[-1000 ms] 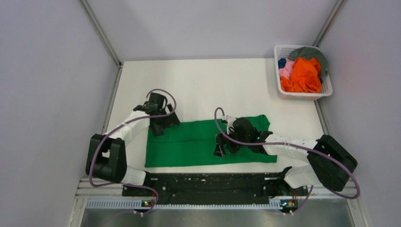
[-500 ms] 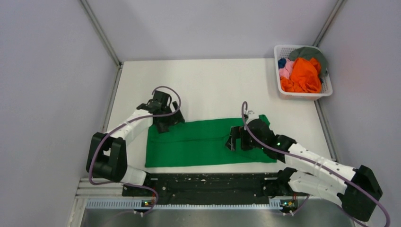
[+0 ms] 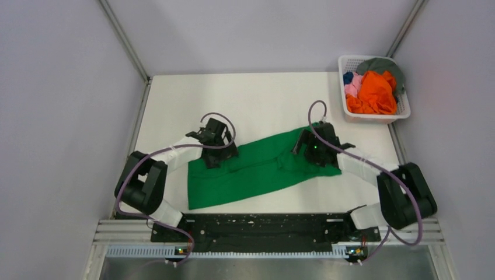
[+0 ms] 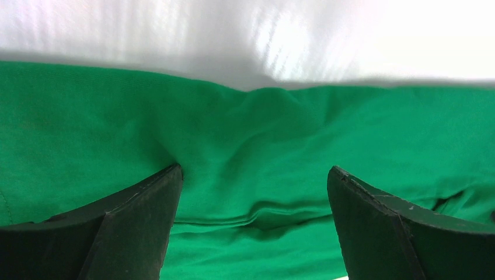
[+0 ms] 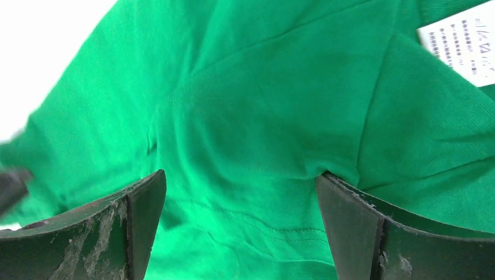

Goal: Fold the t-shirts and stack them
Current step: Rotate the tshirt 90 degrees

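Note:
A bright green t-shirt [image 3: 257,169] lies slanted across the white table, its right end farther back. My left gripper [image 3: 218,154] stands open over its left end. In the left wrist view the left gripper [image 4: 254,170] has both fingertips pressed onto the green t-shirt [image 4: 262,128], which bunches between them. My right gripper [image 3: 309,151] stands open on the shirt's right end. In the right wrist view the right gripper [image 5: 240,175] has its jaws wide apart on the green t-shirt [image 5: 262,116], near a white tag [image 5: 461,46]. Orange [image 3: 376,93], pink [image 3: 353,86], blue [image 3: 348,77] and grey [image 3: 382,65] t-shirts are heaped in a basket.
The white lattice basket [image 3: 373,117] stands at the table's far right corner against the side wall. Grey walls enclose the table on three sides. A black rail [image 3: 257,224] with both arm bases runs along the near edge.
The right gripper swung from the shirt's middle to its far right end, and the left gripper moved right. The green shirt, square to the near edge before, now lies slanted.

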Controlling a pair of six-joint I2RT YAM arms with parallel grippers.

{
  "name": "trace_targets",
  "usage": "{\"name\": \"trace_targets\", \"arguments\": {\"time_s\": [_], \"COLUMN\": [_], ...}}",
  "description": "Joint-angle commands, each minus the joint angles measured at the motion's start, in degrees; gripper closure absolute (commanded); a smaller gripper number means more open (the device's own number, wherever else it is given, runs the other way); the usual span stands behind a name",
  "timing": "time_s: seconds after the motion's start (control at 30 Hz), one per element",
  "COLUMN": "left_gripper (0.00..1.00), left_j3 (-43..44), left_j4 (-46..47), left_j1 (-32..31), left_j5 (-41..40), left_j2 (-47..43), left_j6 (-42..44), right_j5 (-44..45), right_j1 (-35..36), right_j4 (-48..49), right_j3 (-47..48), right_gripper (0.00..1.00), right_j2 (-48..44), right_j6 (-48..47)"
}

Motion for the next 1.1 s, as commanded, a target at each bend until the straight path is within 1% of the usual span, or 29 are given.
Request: {"name": "trace_targets", "arguments": {"time_s": [0.0, 0.13, 0.27, 0.33, 0.43, 0.53, 0.67, 0.7, 0.8, 0.87, 0.93, 1.07], "left_gripper": [0.01, 0.01, 0.01, 0.01, 0.01, 0.01, 0.01, 0.01, 0.01, 0.01, 0.01, 0.01], "left_j3": [-2.13, -1.84, -1.04, -0.03, 1.56, 2.89, 7.11, 8.26, 9.92, 9.83, 9.46, 9.47], "left_j4": [1.02, 2.59, 4.7, 5.04, 5.9, 9.13, 11.28, 11.26, 10.77, 10.2, 9.62, 7.44], "left_j1": [-7.05, -13.99, -20.15, -21.73, -23.02, -23.66, -24.1, -24.09, -24.47, -24.56, -24.72, -25.26], "left_j5": [-3.54, -5.17, -6.81, -6.76, -6.46, -4.49, -2.73, -1.87, -2.0, -3.25, -4.56, -5.93], "left_j2": [-2.41, -3.78, -2.35, -0.73, 2.01, 4.7, 9.76, 10.9, 12.19, 11.12, 9.17, 3.71], "left_j6": [-9.84, -18.07, -24.12, -25.74, -27.06, -27.03, -26.37, -26.12, -25.94, -25.73, -24.49, -19.04], "right_j5": [2.11, 0.25, -1.73, -5.6, -12.08, -19.09, -21.8, -22.17, -21.59, -20.1, -18.01, -15.33], "right_j1": [-3.38, -4.79, -5.34, -5.34, -5.3, -4.81, -2.8, -2.31, -1.34, -1.35, -1.36, -1.35], "right_j4": [5.23, 5.56, -0.15, -3.21, -4.03, -3.45, -0.58, -0.62, -0.41, -0.8, -1.14, -2.64], "right_j3": [9.68, 27.38, 47.74, 57.82, 69.89, 79.93, 90.79, 94.92, 101.31, 103.13, 103.15, 102.87], "right_gripper": [0.01, 0.01, 0.01, 0.02, 0.04, 0.05, 0.05, 0.05, 0.05, 0.05, 0.04, 0.01], "right_j2": [14.08, 27.55, 43.71, 50.79, 60.11, 68.38, 76.86, 79.41, 82.53, 81.93, 79.38, 70.94], "right_j6": [-3.07, -10.67, -16.94, -18.84, -18.86, -16.25, -13.72, -13.59, -13.13, -13.14, -14.62, -16.36]}}
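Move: My open left hand is on the green t-shirt's left part, whose middle lies about 16 cm to my right and 4 cm back; its left end is some 15 cm to my left and 13 cm back. My right hand is on the shirt's right part, with the middle about 18 cm to its left and 7 cm back. The laundry basket stands some 33 cm ahead and 30 cm right of that hand. I swing the t-shirt counter-clockwise flat on the table under both wide-open hands. My right hand sweeps its end fast, some 36 cm forward, curving about 17 cm left towards the far edge while tilting its fingers outward and turning counter-clockwise. My left hand drags its part about 17 cm right, first slanting back, then easing partly forward, tilting slightly; both keep on the cloth and come to rest. ##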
